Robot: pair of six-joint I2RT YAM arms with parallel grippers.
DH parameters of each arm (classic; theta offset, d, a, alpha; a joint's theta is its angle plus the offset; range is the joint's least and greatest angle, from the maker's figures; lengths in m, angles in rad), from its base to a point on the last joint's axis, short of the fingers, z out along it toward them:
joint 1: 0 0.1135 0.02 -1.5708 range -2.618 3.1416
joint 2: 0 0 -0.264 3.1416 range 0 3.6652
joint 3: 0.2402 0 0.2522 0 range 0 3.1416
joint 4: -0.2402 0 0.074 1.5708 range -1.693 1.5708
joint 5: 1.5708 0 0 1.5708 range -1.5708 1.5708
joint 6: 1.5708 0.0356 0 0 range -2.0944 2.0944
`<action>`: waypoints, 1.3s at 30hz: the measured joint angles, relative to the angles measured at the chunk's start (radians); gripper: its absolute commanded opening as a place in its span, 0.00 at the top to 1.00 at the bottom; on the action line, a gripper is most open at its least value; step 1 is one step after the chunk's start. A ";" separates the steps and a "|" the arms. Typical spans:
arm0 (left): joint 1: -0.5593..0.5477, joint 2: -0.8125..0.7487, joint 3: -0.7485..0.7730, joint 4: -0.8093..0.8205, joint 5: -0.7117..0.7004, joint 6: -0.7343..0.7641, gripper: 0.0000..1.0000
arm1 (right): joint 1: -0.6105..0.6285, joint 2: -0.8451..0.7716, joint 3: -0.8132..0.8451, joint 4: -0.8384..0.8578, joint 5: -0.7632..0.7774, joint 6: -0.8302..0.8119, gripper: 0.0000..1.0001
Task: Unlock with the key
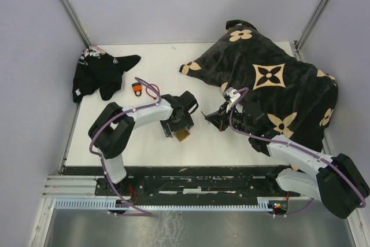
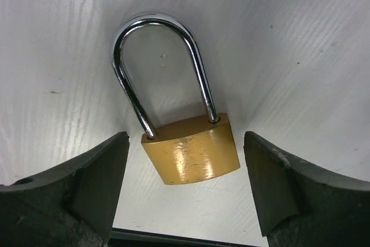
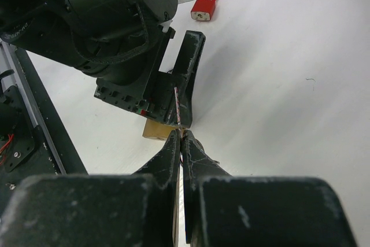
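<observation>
A brass padlock (image 2: pixel 191 155) with a chrome shackle (image 2: pixel 155 22) lies flat on the white table. My left gripper (image 2: pixel 186 138) is open, one finger on each side of the brass body, neither touching it. In the top view the left gripper (image 1: pixel 179 124) hangs over the padlock (image 1: pixel 183 136). My right gripper (image 3: pixel 180 134) is shut on the key (image 3: pixel 177 108), a thin blade seen edge-on that sticks out of the fingertips toward the left gripper's finger. A corner of the padlock (image 3: pixel 153 130) shows just beyond. The right gripper (image 1: pixel 208 118) sits just right of the left one.
A small orange lock and a red lock with a red cable loop (image 1: pixel 139 88) lie behind the left arm. A black cloth (image 1: pixel 98 74) sits at the back left. A black bag with tan flowers (image 1: pixel 272 82) covers the back right. The table's front edge (image 1: pixel 173 169) is close to the padlock.
</observation>
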 measured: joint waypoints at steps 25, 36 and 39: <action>0.000 0.011 -0.011 0.025 0.034 -0.043 0.59 | 0.025 -0.003 0.000 -0.042 0.011 -0.027 0.98; 0.023 -0.008 -0.023 0.032 0.025 -0.041 0.90 | 0.044 0.002 0.001 -0.049 0.008 -0.025 0.98; 0.049 -0.036 -0.048 0.050 0.018 -0.039 0.95 | 0.050 0.021 0.002 -0.042 -0.002 -0.016 0.98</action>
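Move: The padlock's brass body already stands between the left hand's open fingers, within 1 cm of the hand point sideways and roughly 1 cm below it. The key, in the right fingers, is about 7 cm to that hand's right, 1 cm ahead and some 14 cm higher. From the right hand the body lies about 8 cm left, level fore and aft, 14 cm below. The red cable lock lies roughly 15 cm ahead and 9 cm left of the left hand. The padlock body is pinched by its two sides: the left hand eases under 1 cm right and down half a centimetre while its fingers close onto the brass, squeezes with rising effort, then carries it about 2 cm left and forward, rising slightly. The right hand keeps the key and comes down and back some 1.5 cm each, drifting left, towards the padlock. ##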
